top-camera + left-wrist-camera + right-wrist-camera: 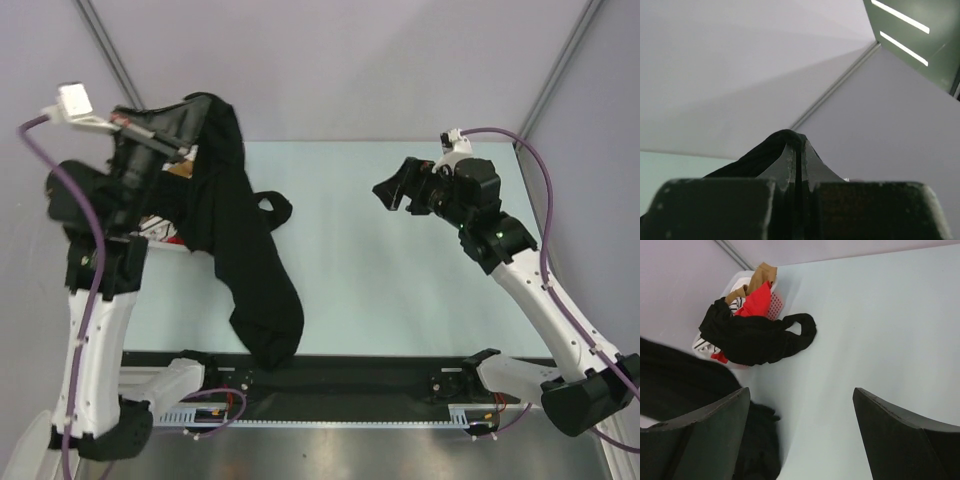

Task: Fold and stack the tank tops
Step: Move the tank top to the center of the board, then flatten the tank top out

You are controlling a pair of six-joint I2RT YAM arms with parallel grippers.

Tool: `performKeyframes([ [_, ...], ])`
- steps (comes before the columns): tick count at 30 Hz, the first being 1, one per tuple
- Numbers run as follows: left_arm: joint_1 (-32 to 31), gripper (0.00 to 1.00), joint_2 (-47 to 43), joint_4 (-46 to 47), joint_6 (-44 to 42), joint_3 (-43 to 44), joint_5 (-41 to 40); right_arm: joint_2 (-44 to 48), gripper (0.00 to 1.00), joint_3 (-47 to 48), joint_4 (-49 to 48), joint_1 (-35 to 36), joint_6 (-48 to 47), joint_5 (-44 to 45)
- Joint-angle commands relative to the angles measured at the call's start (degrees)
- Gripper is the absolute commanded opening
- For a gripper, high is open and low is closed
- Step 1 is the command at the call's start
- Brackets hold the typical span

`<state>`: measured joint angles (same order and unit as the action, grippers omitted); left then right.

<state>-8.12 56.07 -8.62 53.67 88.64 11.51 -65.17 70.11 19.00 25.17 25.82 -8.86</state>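
My left gripper [190, 150] is raised high at the far left and is shut on the top of the large black tank top [255, 270]. The top hangs down in a long drape, and its lower end rests near the table's front edge. In the left wrist view the fingers [790, 160] pinch black cloth [755, 157]. The red tank top [759, 300] lies in the white basket [777, 302]. Black cloth with a strap loop [802, 322] spills from the basket; I cannot tell whether it is the same garment. My right gripper [392, 190] [800, 392] is open and empty above the table's middle.
The basket also holds tan and striped clothes [762, 275] and stands at the far left against the wall, mostly hidden behind my left arm in the top view. The pale table [400, 290] stretches to the right of the hanging cloth.
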Motion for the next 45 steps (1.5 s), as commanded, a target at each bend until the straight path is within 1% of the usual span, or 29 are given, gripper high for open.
performKeyframes([
  [1,-9.3,0.00,5.5,4.4,-6.0,3.2,-6.8,2.2,0.90,-2.2,-0.4,-0.7,-1.7,1.1],
  [2,-10.9,0.00,6.5,5.2,-6.4,2.9,-7.7,2.7,0.90,-2.6,-0.4,-0.9,-1.7,1.3],
  [3,-15.0,0.00,7.5,6.1,-7.0,1.5,-9.4,3.2,0.90,-3.0,-0.3,-1.2,-1.6,1.7],
  [5,-19.7,0.00,8.5,8.2,-9.9,0.1,-16.1,4.5,0.90,-3.6,0.2,-1.6,-1.7,2.8],
  [6,-24.6,0.00,10.1,8.4,-11.2,-0.1,-17.8,5.0,0.90,-3.6,0.9,-2.1,-2.0,3.2],
  [8,-29.2,0.00,12.7,8.4,-14.3,0.9,-21.7,5.8,0.89,-3.5,2.1,-2.5,-2.5,4.9],
  [9,-33.1,0.00,16.1,8.4,-14.9,2.2,-22.1,6.3,0.89,-3.6,3.1,-2.8,-3.0,5.6],
  [11,-36.2,0.00,20.2,8.4,-15.4,3.6,-22.8,8.4,0.88,-4.4,4.3,-3.0,-3.0,8.8],
  [14,-43.0,0.00,30.6,11.1,-15.0,5.6,-22.8,12.6,0.86,-7.4,4.7,-3.5,-1.3,18.9],
  [15,-46.9,0.00,32.5,12.2,-15.2,5.6,-23.9,16.5,0.85,-10.1,4.0,-3.6,-0.3,21.4],
  [16,-48.6,0.00,34.6,13.3,-16.3,5.9,-24.0,18.3,0.85,-11.3,3.6,-3.9,0.0,25.5],
  [17,-49.8,0.03,36.7,12.8,-17.0,7.0,-23.9,19.9,0.85,-12.4,3.1,-4.4,0.4,27.4],
  [18,-50.5,0.13,41.4,10.5,-17.4,11.5,-23.1,22.2,0.85,-13.2,3.1,-4.7,0.7,30.1],
  [19,-50.4,0.40,43.9,6.8,-17.0,14.8,-23.4,22.6,0.86,-13.1,3.5,-5.0,1.0,30.7],
  [20,-50.1,0.58,49.1,-3.8,-16.3,18.8,-24.8,22.6,0.86,-12.7,4.2,-5.6,0.7,30.8],
  [21,-48.9,0.71,51.3,-9.3,-15.7,27.5,-26.0,22.5,0.86,-12.3,5.3,-5.7,0.4,30.6],
  [22,-48.1,0.78,53.3,-18.0,-15.8,31.1,-26.7,21.7,0.86,-11.3,6.0,-5.7,-0.2,30.2],
  [23,-47.3,0.81,56.0,-21.2,-16.0,33.9,-27.0,21.3,0.86,-11.1,7.0,-5.8,-0.3,30.1],
  [25,-45.8,1.00,56.3,-25.9,-17.6,35.8,-31.3,21.0,0.86,-11.5,6.8,-6.0,-0.8,29.5],
  [27,-44.2,1.00,55.5,-32.7,-18.0,33.5,-36.3,21.0,0.86,-12.3,6.2,-6.1,-0.8,28.5],
  [29,-42.1,1.00,53.4,-39.3,-15.4,30.2,-40.9,21.0,0.86,-13.8,5.1,-6.1,-0.7,27.7],
  [30,-39.1,1.00,52.4,-39.9,-14.7,24.0,-41.1,20.9,0.86,-14.1,4.9,-6.3,-0.5,27.0],
  [32,-35.5,1.00,49.1,-37.0,-13.4,16.3,-39.3,20.3,0.86,-15.2,4.2,-6.3,-0.3,26.0],
  [33,-31.8,1.00,48.2,-35.4,-13.2,9.7,-38.0,20.1,0.86,-15.5,3.9,-6.3,-0.1,25.2],
  [34,-30.1,1.00,47.6,-32.7,-13.8,7.1,-37.0,19.8,0.86,-15.8,3.8,-6.4,-0.1,24.9],
  [36,-26.4,1.00,47.7,-31.8,-15.2,3.8,-37.6,19.6,0.86,-16.3,3.4,-6.4,0.1,24.1],
  [38,-24.8,1.00,51.0,-32.7,-18.6,4.6,-39.6,19.6,0.86,-16.7,3.3,-6.4,0.1,23.7],
  [40,-23.0,1.00,54.5,-35.7,-21.0,9.0,-41.8,19.7,0.86,-17.1,3.1,-6.4,0.0,22.9],
  [45,-18.3,1.00,67.5,-39.1,-24.2,19.2,-40.7,20.0,0.86,-17.6,3.7,-6.5,0.1,22.0],
])
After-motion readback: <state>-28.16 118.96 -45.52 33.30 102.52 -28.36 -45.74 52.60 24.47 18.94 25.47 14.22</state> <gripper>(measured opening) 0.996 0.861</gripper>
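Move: The first black tank top already hangs from the left hand's shut fingers. The board's centre, where it is taken, lies some 23 cm to that hand's right, about 5 cm farther out and roughly 58 cm below. The loop of the second black tank top lies about 18 cm ahead and 5 cm right, while the basket stands some 20 cm ahead and 17 cm left, both far below. From the right hand the centre is about 11 cm left, level in reach, 34 cm below. Swinging right by about 40 cm while sinking, the left hand sweeps the hanging tank top across the board and opens wide late in the swing, letting go. It then doubles back left, down and a little forward, tipping to point down and forward, open, towards the second tank top's loop. The empty right hand draws some 13 cm right, sinks slightly and turns about 30 degrees clockwise. ##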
